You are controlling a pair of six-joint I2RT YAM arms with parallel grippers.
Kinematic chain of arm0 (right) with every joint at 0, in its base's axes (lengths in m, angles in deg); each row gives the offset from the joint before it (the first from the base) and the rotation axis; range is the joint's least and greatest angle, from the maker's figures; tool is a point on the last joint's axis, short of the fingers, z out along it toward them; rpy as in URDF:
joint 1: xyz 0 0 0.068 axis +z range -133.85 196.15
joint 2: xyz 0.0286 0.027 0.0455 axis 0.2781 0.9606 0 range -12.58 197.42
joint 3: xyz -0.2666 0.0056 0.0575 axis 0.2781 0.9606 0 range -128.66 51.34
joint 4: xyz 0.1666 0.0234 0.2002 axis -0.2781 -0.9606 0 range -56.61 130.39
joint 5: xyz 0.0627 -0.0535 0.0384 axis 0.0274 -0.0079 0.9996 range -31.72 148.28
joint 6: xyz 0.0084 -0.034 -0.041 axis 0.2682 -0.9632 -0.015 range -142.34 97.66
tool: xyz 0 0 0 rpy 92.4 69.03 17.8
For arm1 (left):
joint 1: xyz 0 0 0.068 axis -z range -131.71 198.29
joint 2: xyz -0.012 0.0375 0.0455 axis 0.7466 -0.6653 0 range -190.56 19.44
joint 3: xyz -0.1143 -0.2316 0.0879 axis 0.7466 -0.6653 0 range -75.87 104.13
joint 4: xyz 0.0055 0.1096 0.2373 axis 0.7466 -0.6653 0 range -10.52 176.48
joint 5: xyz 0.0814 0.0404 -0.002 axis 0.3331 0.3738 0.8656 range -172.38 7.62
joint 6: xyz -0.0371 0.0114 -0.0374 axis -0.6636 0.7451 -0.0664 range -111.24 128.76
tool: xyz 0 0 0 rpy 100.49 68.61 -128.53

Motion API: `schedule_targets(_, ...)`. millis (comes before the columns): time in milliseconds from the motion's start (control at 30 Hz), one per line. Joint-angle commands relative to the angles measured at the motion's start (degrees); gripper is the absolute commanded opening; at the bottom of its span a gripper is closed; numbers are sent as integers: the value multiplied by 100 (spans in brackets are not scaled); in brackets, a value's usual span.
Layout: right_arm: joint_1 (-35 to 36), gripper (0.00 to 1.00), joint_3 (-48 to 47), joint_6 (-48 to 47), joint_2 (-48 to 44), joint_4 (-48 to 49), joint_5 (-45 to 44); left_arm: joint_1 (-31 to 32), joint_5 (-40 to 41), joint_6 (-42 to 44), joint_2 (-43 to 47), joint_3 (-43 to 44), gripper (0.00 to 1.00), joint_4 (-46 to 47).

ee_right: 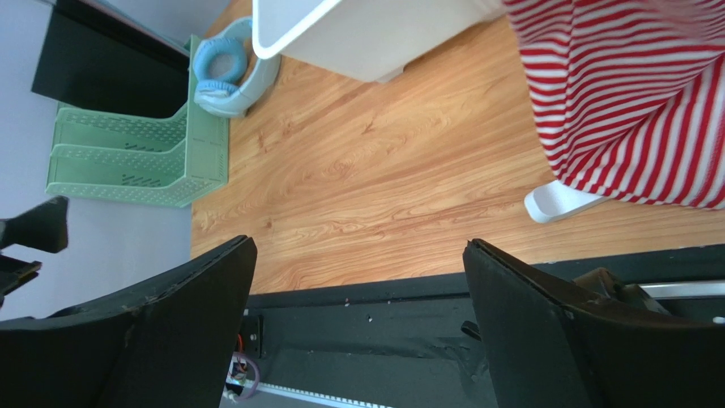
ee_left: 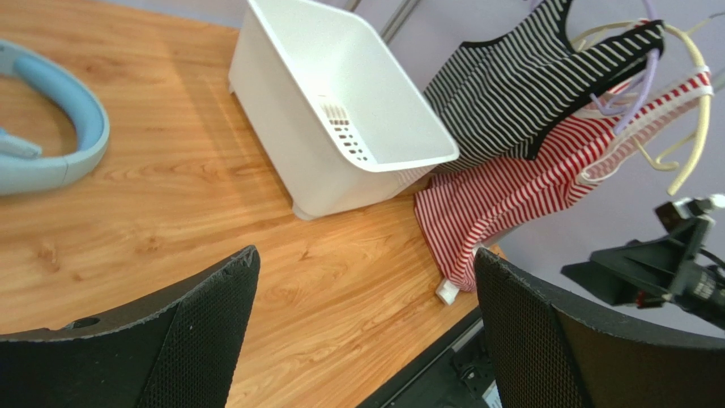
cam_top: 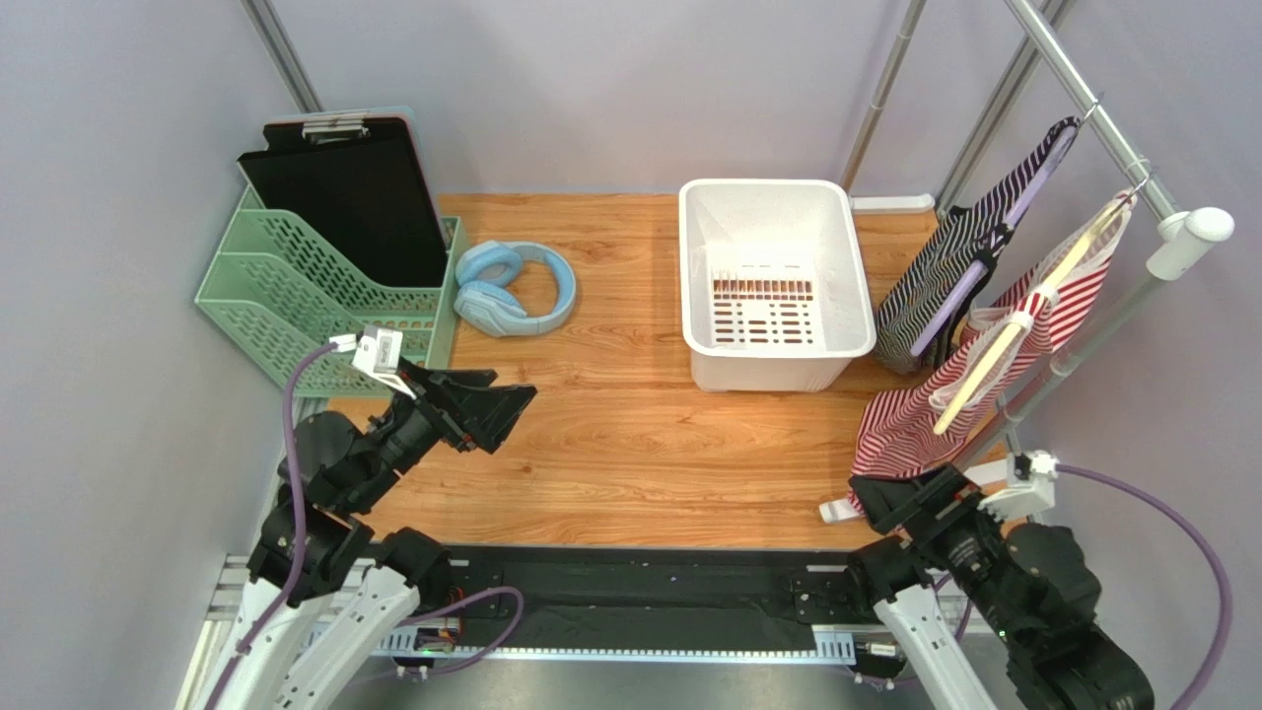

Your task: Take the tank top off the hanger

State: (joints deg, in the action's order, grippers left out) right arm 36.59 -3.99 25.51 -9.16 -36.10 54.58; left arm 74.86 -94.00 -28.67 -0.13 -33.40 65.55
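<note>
A red-and-white striped tank top (cam_top: 978, 377) hangs on a cream hanger (cam_top: 1022, 318) from the rail (cam_top: 1104, 111) at the right; it also shows in the left wrist view (ee_left: 519, 183) and the right wrist view (ee_right: 638, 93). A black-and-white striped tank top (cam_top: 956, 259) hangs behind it on a lilac hanger (cam_top: 978, 281). My left gripper (cam_top: 504, 411) is open and empty above the table's left side. My right gripper (cam_top: 896, 496) is open and empty, well above the table, just in front of the red top's hem.
A white basket (cam_top: 773, 222) stands mid-table beside the tops. Blue headphones (cam_top: 511, 286) lie left of it. A green file tray (cam_top: 319, 289) with a black clipboard (cam_top: 348, 185) stands at the far left. The rack's white foot (cam_top: 837, 511) rests near the front edge.
</note>
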Motion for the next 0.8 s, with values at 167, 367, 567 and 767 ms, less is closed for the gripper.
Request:
schedule_targets(167, 91, 100, -1988, -1120, 518, -938, -833, -29, -332, -230, -363, 665, 99, -1474)
schedule_targets(367, 267, 100, -3114, -1523, 1749, -1650, -1650, -29, -192, -98, -92, 727, 99, -1608)
schedule_targets(567, 276, 100, -4169, -1762, 2461, -1694, -2422, -37, -393, 25, -107, 867, 99, -1660)
schedule_targets(767, 267, 97, -5557, -2122, 3434, -1475, -2899, -29, -859, 87, -477, 1166, 99, -1722)
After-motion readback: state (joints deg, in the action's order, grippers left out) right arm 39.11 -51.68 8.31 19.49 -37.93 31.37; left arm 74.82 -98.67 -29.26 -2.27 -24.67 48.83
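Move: The yellow hanger's near end, with the red-striped tank top on it, hangs about 14 cm above the right hand, roughly 6 cm ahead and 3 cm to its right. From that hand, the upright pole of the rack stands some 15 cm ahead and 11 cm right, and the white basket about 30 cm ahead, 7 cm left and 15 cm lower. From the left hand, the hanger's near end lies about 34 cm right, 3 cm back and slightly higher. Towards the near end of the yellow hanger the right hand climbs steeply, about 21 cm, drifting 8 cm right and swinging briefly back before returning forward. Its open fingers tip up some 20 degrees and turn clockwise, ending above and to the right of the hanger end. The empty left hand dips, then draws back about 3 cm, tipping slightly down. ##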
